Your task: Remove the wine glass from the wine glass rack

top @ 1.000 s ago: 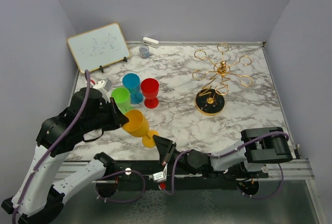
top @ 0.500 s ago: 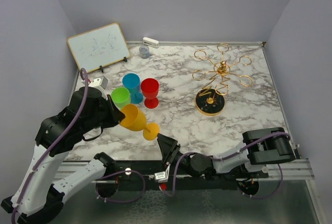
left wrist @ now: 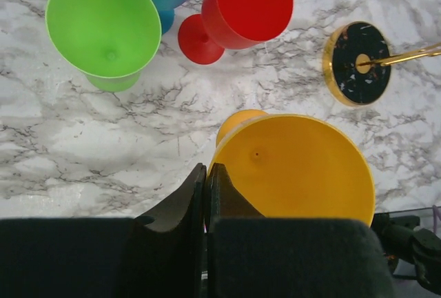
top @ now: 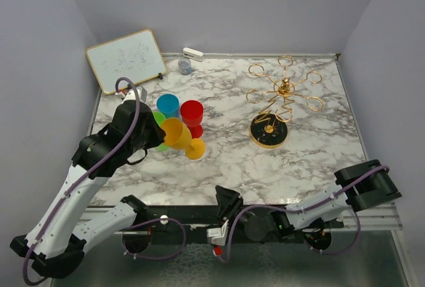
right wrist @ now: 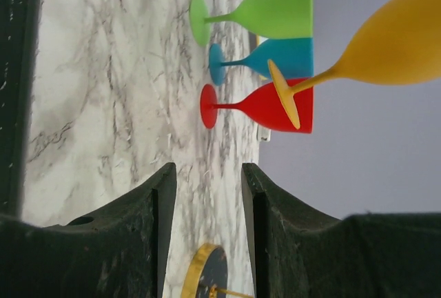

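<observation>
My left gripper is shut on the rim of a yellow wine glass. In the top view the yellow wine glass hangs tilted above the table, its foot pointing to the near right, with the left gripper at its bowl. The wine glass rack stands at the back right on its black gold-rimmed base, and no glass shows on its loops. My right gripper is low at the table's near edge, open and holding nothing. In its own view the right gripper faces the yellow glass.
Green, blue and red wine glasses stand upright close behind the yellow one. A whiteboard leans at the back left, with a small grey cup and a white object beside it.
The left arm carried the yellow glass away from the near edge, up toward the other glasses. The right gripper opened and drew back along the near edge.
</observation>
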Robot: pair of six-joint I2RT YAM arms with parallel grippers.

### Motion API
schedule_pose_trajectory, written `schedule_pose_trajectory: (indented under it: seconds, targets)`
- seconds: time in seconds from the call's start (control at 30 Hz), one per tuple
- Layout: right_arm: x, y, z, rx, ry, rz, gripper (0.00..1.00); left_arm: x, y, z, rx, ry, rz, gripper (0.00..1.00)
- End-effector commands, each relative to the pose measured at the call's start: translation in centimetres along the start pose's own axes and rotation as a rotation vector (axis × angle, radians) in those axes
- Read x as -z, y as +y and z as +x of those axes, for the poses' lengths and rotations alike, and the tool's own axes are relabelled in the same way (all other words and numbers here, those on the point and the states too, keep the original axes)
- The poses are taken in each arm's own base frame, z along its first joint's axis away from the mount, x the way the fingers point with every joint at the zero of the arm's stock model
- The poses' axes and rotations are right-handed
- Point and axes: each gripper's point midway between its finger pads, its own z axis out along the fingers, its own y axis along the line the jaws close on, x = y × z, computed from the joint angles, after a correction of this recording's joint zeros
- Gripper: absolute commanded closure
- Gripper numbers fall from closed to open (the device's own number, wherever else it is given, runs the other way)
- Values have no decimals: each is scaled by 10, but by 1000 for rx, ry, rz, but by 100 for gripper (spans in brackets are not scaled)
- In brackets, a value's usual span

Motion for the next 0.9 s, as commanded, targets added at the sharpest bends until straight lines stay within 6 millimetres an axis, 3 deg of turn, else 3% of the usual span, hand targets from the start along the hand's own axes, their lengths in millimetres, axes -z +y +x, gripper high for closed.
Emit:
schedule_pose_trajectory:
  seconds: [0.0,0.17,0.4,0.87]
  targets:
    - [16,5,11,-153,148,-13,57,-28,5,-7,-47,-28,-67,100]
    - [29,2,11,-367,271,-44,60,-53,12,-1,-92,-5,-124,100]
    - [46,-11,19,-462,283,5,60,-76,30,2,-135,-16,-232,100]
    - [59,-33,20,-536,270,66,60,-123,38,8,-184,-14,-311,100]
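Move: The yellow wine glass, already pinched by its rim, is bound for a clear spot on the marble some 8 cm ahead of the left hand, 3 cm to its right and about 26 cm below. Around it, middles about 18 cm down: the green glass 12 cm ahead and 5 cm left, the red 15 cm ahead and 6 cm right, the blue 18 cm ahead and 1 cm left. From the right hand, the spot lies about 21 cm ahead, 13 cm left, 11 cm below. The yellow glass, still pinched at its rim by the shut left fingers, goes down about 10 cm and forward about 7 towards the gap by the green and red glasses, while the left wrist rolls nearly 20 degrees, swinging the foot leftward under the bowl. The empty right hand, staying open, draws off mainly to the right and then up, turning clockwise. ##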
